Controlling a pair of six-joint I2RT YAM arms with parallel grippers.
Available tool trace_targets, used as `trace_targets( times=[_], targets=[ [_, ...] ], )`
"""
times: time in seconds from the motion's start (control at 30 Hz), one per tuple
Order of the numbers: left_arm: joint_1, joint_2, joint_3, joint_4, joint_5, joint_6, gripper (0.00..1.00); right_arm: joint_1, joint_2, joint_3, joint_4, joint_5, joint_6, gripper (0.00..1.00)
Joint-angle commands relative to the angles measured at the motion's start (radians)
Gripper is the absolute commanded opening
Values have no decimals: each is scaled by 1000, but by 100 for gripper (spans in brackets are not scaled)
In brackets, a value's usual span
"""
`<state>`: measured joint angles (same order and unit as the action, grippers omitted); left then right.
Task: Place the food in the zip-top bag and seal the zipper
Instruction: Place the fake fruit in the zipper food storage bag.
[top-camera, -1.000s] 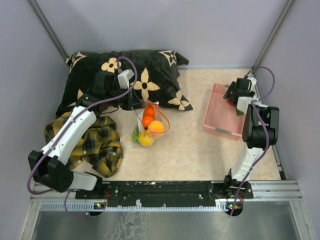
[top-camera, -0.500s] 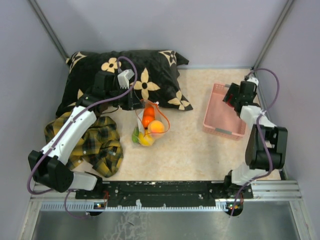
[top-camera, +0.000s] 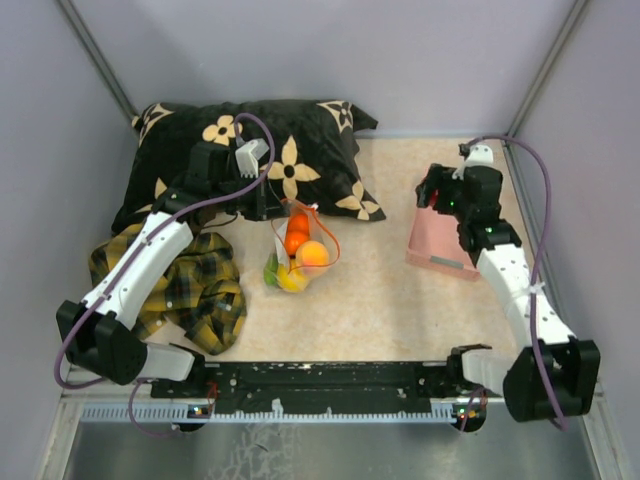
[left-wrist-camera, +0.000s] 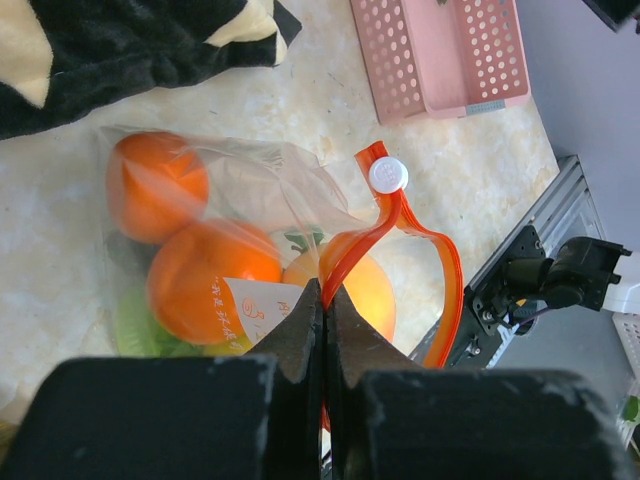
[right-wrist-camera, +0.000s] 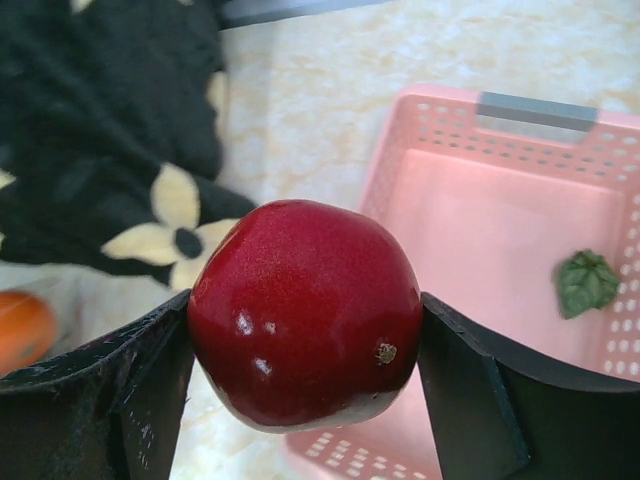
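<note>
The zip-top bag (top-camera: 297, 252) lies mid-table, holding two oranges (left-wrist-camera: 160, 185) (left-wrist-camera: 205, 280), a yellow-orange fruit (left-wrist-camera: 368, 288) and a green piece (left-wrist-camera: 135, 322). Its zipper (left-wrist-camera: 440, 250), a red-orange strip with a white slider (left-wrist-camera: 388, 175), loops open. My left gripper (left-wrist-camera: 325, 292) is shut on that strip at the bag's mouth, seen from above as the left gripper (top-camera: 272, 205) just beyond the bag. A red apple (right-wrist-camera: 305, 310) sits clamped between the fingers of my right gripper (right-wrist-camera: 305, 322), which hangs over the left edge of the pink basket (top-camera: 440, 245).
A black flowered pillow (top-camera: 250, 150) fills the back left, and a yellow-black plaid cloth (top-camera: 200, 285) lies under the left arm. The pink basket (right-wrist-camera: 500, 220) holds a small green leaf piece (right-wrist-camera: 587, 282). Bare tabletop separates bag and basket.
The right arm has swung left from the basket's far right side to above its left edge, carrying the apple. The left arm and the bag have not moved.
</note>
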<state>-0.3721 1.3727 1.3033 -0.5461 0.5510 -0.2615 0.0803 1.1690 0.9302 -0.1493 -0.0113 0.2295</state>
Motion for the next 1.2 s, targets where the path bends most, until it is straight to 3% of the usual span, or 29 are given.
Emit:
trace_targets(
  times=[0.0, 0.5, 0.8, 1.17],
  targets=[
    [6, -3, -3, 34, 23, 1, 0, 98, -88, 34, -54, -39, -42, 58],
    [6, 2, -5, 34, 19, 1, 0, 512, -161, 81, -71, -15, -127, 58],
    [6, 6, -4, 34, 23, 1, 0, 714, -92, 129, 54, -135, -233, 58],
    [6, 8, -3, 33, 35, 5, 0, 766, 47, 104, 242, -256, -401, 57]
  ],
)
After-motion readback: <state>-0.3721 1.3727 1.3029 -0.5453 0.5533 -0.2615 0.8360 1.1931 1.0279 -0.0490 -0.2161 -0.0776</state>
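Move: My right hand already grips the red apple above the basket, whose middle lies about 6 cm ahead, 13 cm right and 19 cm below. The open bag mouth is some 28 cm left, 12 cm back and 3 cm lower; the pillow's middle lies roughly 43 cm left, 18 cm ahead and 16 cm below. From my left hand, shut on the rim, the mouth is about 4 cm back, 8 cm right and 6 cm down. I swing the apple with my right hand about 28 cm left and some 14 cm back, away from the basket to just over the near side of the bag mouth, rising a little on the way. The wrist turns counter-clockwise about 60 degrees, so the fingers point mostly left, and keep their hold. My left hand stays still, pinching the rim to keep the bag open. ##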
